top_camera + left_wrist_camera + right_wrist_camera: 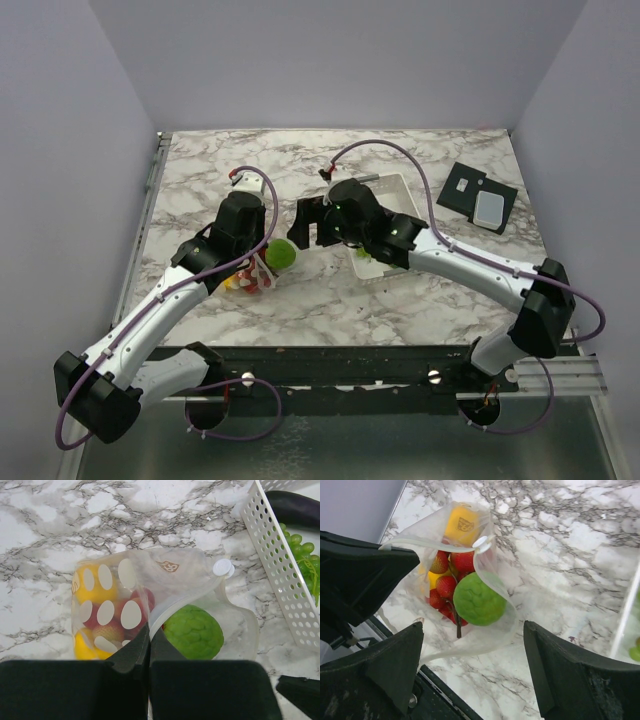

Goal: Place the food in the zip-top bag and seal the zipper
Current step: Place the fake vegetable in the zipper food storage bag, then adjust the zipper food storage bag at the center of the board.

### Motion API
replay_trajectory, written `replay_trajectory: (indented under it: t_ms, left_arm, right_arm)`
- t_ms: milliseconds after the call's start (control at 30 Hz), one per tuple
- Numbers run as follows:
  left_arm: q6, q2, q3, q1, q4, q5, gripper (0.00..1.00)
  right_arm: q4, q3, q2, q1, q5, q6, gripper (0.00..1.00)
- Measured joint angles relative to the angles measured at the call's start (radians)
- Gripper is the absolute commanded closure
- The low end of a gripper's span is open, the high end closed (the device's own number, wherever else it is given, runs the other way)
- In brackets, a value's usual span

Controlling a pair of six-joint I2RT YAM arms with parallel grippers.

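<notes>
The clear zip-top bag lies on the marble table, its mouth gaping open toward the right. Yellow pieces and red strawberries show through its wall. A bumpy green fruit sits just inside the open mouth. The zipper runs along the mouth rim, unsealed. My left gripper is shut on the bag's rim beside the green fruit. My right gripper hovers open above the bag's mouth, nothing between its fingers. The right gripper is just right of the bag.
A white perforated basket stands to the right of the bag and holds a dark eggplant and green grapes. A black plate with a pale block lies at the back right. The table's front rail runs close below.
</notes>
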Motion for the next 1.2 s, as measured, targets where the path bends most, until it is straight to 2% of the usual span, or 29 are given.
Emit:
replay_trajectory:
  t_ms: [300,667,900,1200]
  left_arm:
    - [0.000,0.002,0.000,0.000,0.000,0.001,1.00]
    - [0.000,0.006,0.000,0.000,0.000,0.003,1.00]
    - [0.000,0.006,0.000,0.000,0.000,0.003,1.00]
    - [0.000,0.006,0.000,0.000,0.000,0.004,1.00]
  right_arm:
    - [-0.145,-0.033,-0.113,0.000,0.166,-0.099,0.15]
    - [-0.279,-0.116,-0.164,-0.048,0.263,-0.169,0.15]
    - [-0.309,-0.146,-0.165,-0.125,0.273,-0.190,0.16]
    - [-0.306,-0.146,-0.133,-0.281,0.248,-0.228,0.17]
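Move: The watermelon slice in the white basket lies about 25 cm to the right of the open right hand, some 7 cm farther out and 12 cm lower. In the same basket, the grapes lie some 15 cm right and 11 cm ahead of that hand, and the eggplant about 18 cm right and 20 cm ahead. The green cabbage in the bag is 8 cm to its left and 4 cm ahead. From the left hand the watermelon is about 40 cm right and 4 cm ahead. The right hand, already empty and open, leaves the cabbage and bag mouth and sweeps about 19 cm to the right, in over the basket towards the watermelon slice, rising a touch first, then sinking to some 6 cm below its start, with a 5 cm forward reach added late. On the way its wrist rolls its left side down and swings clockwise, some 30 degrees in all, so the spread fingers that pointed left come to point more down and forward, while the shut left fingers stay put and keep pinching the bag's rim. ##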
